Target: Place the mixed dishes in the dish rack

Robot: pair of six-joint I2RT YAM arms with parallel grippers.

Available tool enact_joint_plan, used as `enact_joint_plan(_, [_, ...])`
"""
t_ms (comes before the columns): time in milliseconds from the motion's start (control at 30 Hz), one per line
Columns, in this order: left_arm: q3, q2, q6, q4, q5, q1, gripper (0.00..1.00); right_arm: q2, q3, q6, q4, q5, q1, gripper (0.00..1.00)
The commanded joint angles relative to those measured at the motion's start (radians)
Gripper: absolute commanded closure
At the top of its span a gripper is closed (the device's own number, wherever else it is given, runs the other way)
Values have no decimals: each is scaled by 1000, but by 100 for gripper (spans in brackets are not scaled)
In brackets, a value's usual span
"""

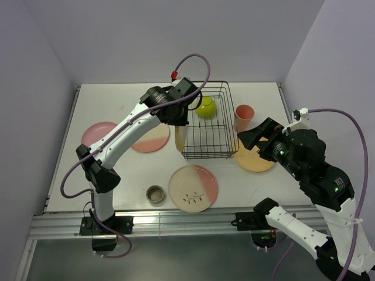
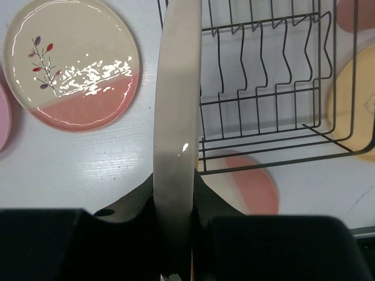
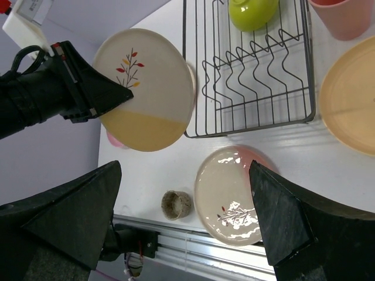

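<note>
My left gripper is shut on the rim of a cream-and-yellow plate with a leaf sprig. It holds the plate on edge just outside the left wall of the black wire dish rack. A lime-green bowl sits in the rack's far end. My right gripper hangs open and holds nothing, above the orange-yellow plate. A salmon tumbler stands to the right of the rack.
On the table lie a cream-and-pink sprig plate at the front, another cream-and-pink plate left of the rack, and a plain pink plate at far left. A tiny grey cup stands near the front rail.
</note>
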Motion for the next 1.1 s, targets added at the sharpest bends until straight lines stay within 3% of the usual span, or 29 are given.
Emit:
enact_joint_plan(0, [62, 8, -21, 55, -81, -6, 100, -11, 29, 0, -15, 45, -7, 3])
enact_joint_plan(700, [100, 129, -97, 72, -129, -4, 100, -32, 54, -14, -73, 110, -7, 4])
enact_joint_plan(1067, [24, 141, -131, 108, -113, -4, 100, -44, 28, -11, -78, 114, -7, 4])
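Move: The left hand, already pinching the yellow-and-cream plate on edge, is over the dish rack's near left side. The rack's middle lies about 7 cm ahead, 10 cm to the right and some 22 cm below; the green bowl in it is roughly 12 cm ahead, 8 cm right. A pink-and-cream plate lies 14 cm to the left and 2 cm ahead, another 18 cm back and 3 cm right. From the right hand, the rack's middle is some 19 cm ahead, 11 cm left, 31 cm down. Keeping its pinch on the plate's edge, the left hand lowers the upright plate about 6 cm into the rack's left side, easing some 3 cm forward and 2 cm right as it sinks and turning slightly counter-clockwise. Whether the plate yet bears on the wires can't be seen. The empty right hand, still wide open, drifts about 2 cm right, away from the rack. ##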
